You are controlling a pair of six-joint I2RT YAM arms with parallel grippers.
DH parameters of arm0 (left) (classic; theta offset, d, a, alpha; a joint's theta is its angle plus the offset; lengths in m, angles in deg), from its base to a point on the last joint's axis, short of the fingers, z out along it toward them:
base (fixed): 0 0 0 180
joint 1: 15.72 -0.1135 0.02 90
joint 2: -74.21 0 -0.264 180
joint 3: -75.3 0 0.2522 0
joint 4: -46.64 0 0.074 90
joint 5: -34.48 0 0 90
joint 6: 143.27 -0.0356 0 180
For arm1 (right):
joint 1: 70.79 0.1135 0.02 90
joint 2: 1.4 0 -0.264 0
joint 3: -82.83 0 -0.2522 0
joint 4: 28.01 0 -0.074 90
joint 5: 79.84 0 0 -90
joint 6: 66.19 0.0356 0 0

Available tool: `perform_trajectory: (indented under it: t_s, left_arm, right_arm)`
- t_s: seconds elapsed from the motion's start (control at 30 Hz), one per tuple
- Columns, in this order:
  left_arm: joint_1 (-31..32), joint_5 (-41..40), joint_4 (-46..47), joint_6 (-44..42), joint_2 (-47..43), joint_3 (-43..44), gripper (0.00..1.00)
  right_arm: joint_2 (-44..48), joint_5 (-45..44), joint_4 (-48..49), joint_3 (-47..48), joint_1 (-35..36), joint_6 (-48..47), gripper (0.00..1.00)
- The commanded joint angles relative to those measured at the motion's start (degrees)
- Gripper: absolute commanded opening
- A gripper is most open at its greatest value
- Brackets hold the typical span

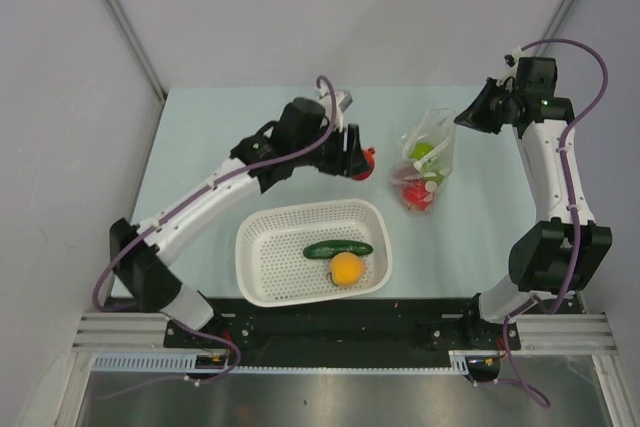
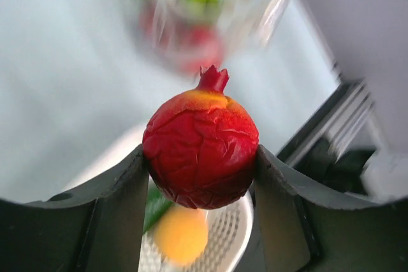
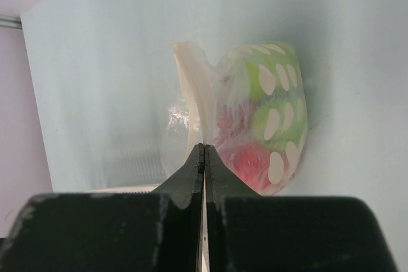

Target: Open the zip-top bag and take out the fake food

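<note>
My left gripper (image 1: 358, 159) is shut on a red pomegranate (image 1: 370, 160) and holds it above the table, just beyond the basket's far rim. In the left wrist view the pomegranate (image 2: 201, 148) sits squeezed between both fingers of the gripper (image 2: 201, 164). The zip-top bag (image 1: 425, 162) stands to the right, with green and red fake fruits inside. My right gripper (image 1: 468, 115) is shut on the bag's upper edge. In the right wrist view its jaws (image 3: 204, 151) meet on the whitish rim of the bag (image 3: 255, 119).
A white perforated basket (image 1: 270, 247) sits near the front and holds a dark green cucumber (image 1: 338, 248) and an orange fruit (image 1: 347, 268). It shows blurred below the pomegranate in the left wrist view (image 2: 233, 237). Grey walls surround the table.
</note>
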Motion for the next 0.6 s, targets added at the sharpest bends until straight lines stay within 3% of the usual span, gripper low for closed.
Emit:
perform_trajectory:
  t_s: [0.0,0.2,0.33,0.43,0.47,0.53,0.57]
  left_arm:
    - [0.8,-3.8,-2.6,-1.0,-11.1,-16.9,0.0]
    - [2.8,-4.2,-4.6,3.7,-17.5,-31.6,0.01]
    - [4.5,-6.0,-6.6,4.7,-15.9,-34.4,0.07]
    - [5.0,-6.6,-7.1,5.6,-15.0,-35.9,0.24]
    - [5.1,-6.4,-7.0,5.8,-15.0,-36.3,0.36]
    - [5.2,-5.6,-6.9,5.8,-14.7,-36.6,0.47]
    - [5.4,-5.6,-7.5,5.8,-14.9,-36.4,0.67]
  right_arm:
    - [-0.6,0.0,-0.2,3.4,-0.1,0.2,0.0]
    - [-1.8,1.0,-0.2,3.5,1.1,-0.8,0.0]
    - [-2.1,1.2,-0.1,3.6,1.7,-1.1,0.0]
    - [-2.6,1.7,-0.1,4.1,1.9,-1.1,0.0]
    - [-2.8,1.8,-0.1,4.3,2.0,-1.1,0.0]
    - [-2.9,2.1,-0.2,4.5,2.1,-1.2,0.0]
    - [-3.0,2.2,-0.2,4.5,2.2,-1.1,0.0]
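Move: Back, left and well below the left hand, which already holds the pomegranate, lies the white tray: its middle is about 8 cm back, 10 cm left and 25 cm down. In it the cucumber lies some 8 cm back and 4 cm left, the orange about 12 cm back and 3 cm left, both roughly 24 cm down. The bag stands about 13 cm ahead, 16 cm right and 22 cm below. From the right hand, the tray is some 19 cm back, 28 cm left and 25 cm down. Swooping down, back and left from the bag side, the left hand carries the pomegranate roughly 24 cm in all, quick at first and easing off low over the tray beside the cucumber and orange. On the way its wrist tips some 30 degrees to point the fingers more steeply down, the grip kept. The right hand keeps its closed fingers on the bag's rim, easing about 1.5 cm left. ##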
